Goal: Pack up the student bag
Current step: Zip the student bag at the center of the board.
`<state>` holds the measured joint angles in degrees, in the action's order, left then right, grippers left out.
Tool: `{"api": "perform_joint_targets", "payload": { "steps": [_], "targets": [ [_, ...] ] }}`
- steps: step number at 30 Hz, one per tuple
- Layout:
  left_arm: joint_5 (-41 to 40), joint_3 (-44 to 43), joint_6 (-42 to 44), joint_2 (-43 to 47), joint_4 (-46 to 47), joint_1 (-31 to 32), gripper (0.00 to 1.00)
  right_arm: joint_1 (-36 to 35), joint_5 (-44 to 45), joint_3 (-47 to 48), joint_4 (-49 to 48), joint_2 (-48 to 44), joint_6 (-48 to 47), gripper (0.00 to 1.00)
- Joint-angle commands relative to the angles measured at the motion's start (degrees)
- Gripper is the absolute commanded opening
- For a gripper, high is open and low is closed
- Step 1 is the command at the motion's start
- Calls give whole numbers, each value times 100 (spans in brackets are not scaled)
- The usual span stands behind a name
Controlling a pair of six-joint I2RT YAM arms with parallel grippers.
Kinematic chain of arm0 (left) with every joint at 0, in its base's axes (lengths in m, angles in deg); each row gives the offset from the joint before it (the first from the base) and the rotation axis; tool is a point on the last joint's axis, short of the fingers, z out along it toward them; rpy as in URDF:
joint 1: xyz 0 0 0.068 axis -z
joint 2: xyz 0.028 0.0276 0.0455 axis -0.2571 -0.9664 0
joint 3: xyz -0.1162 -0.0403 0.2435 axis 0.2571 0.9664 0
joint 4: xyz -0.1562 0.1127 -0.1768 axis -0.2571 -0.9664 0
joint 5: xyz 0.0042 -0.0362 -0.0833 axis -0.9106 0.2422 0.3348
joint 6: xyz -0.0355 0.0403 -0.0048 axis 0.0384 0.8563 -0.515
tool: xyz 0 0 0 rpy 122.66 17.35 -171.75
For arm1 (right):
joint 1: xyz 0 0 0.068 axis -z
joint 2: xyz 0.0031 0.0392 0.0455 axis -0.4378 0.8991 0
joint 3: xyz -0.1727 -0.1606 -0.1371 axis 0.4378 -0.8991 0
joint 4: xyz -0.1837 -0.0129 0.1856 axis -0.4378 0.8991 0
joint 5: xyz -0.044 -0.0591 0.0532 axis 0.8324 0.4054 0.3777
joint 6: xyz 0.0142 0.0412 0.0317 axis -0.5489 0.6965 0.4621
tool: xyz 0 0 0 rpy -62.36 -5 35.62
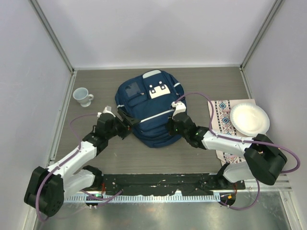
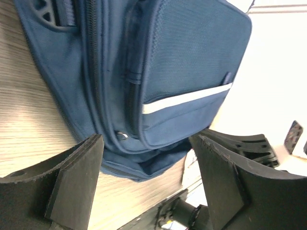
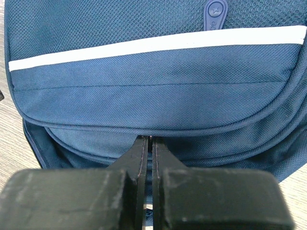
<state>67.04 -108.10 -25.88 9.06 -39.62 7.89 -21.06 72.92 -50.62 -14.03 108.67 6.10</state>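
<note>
The student bag (image 1: 148, 110), navy with thin white stripes and a white patch, lies flat in the middle of the table. My left gripper (image 1: 127, 122) is open at its left edge. In the left wrist view the fingers (image 2: 76, 177) stand wide apart on either side of the bag's lower corner (image 2: 144, 163), with nothing held between them. My right gripper (image 1: 171, 125) is shut at the bag's right side. In the right wrist view its tips (image 3: 149, 139) are tucked into the seam under a striped pocket flap (image 3: 153, 96). Whether fabric is pinched there is hidden.
A white mug (image 1: 84, 97) stands at the back left. At the right, a white plate (image 1: 249, 119) rests on a patterned cloth (image 1: 222, 120). Pale walls enclose the table on three sides, and a metal rail (image 1: 158, 182) runs along the near edge.
</note>
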Motion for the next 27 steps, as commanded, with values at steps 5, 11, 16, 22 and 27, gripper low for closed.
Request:
{"api": "perform_joint_targets", "payload": {
  "steps": [5, 11, 16, 22, 27],
  "targets": [
    [-1544, 258, -1505, -3, 1257, 788, 78, -26, -91, -14, -363, -83, 148, 1],
    [-2229, 170, -1856, -389, 1433, 1351, 75, -52, -38, -85, -389, -215, 175, 1],
    [-2520, 143, -2033, -732, 1898, 1536, 70, -79, -38, -111, -372, -276, 184, 1],
    [-2556, 64, -2077, -1137, 2075, 1562, 39, -114, -38, -137, -363, -320, 184, 1],
    [-2590, -49, -1499, -1085, 1683, 1554, 0, -140, 23, -164, -337, -364, 166, 1]
  ]
}}
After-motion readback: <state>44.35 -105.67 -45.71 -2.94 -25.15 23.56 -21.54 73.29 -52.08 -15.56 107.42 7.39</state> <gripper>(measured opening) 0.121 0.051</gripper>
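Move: The bag's left side rim, by the end of the white strip, lies about 4 cm to the right of the open left gripper, 1 cm ahead and some 3 cm below. The strip's middle is roughly 9 cm right and 4 cm ahead of that gripper, about 3 cm lower; the zip pull held by the right gripper is some 14 cm to its right, level fore and aft and 4 cm lower. From the right hand, that rim is about 11 cm to the left, level with it in reach and height. The bag's left side rim is taken by the left gripper, which goes about 4 cm right towards it, rising a touch at first and edging forward, then sinks to some 3 cm below its start. It turns about 15 degrees counter-clockwise on the way, and the wide-open fingers close to pinch the fabric beside the strip's end. The right gripper stays put, still shut on the zip pull. ##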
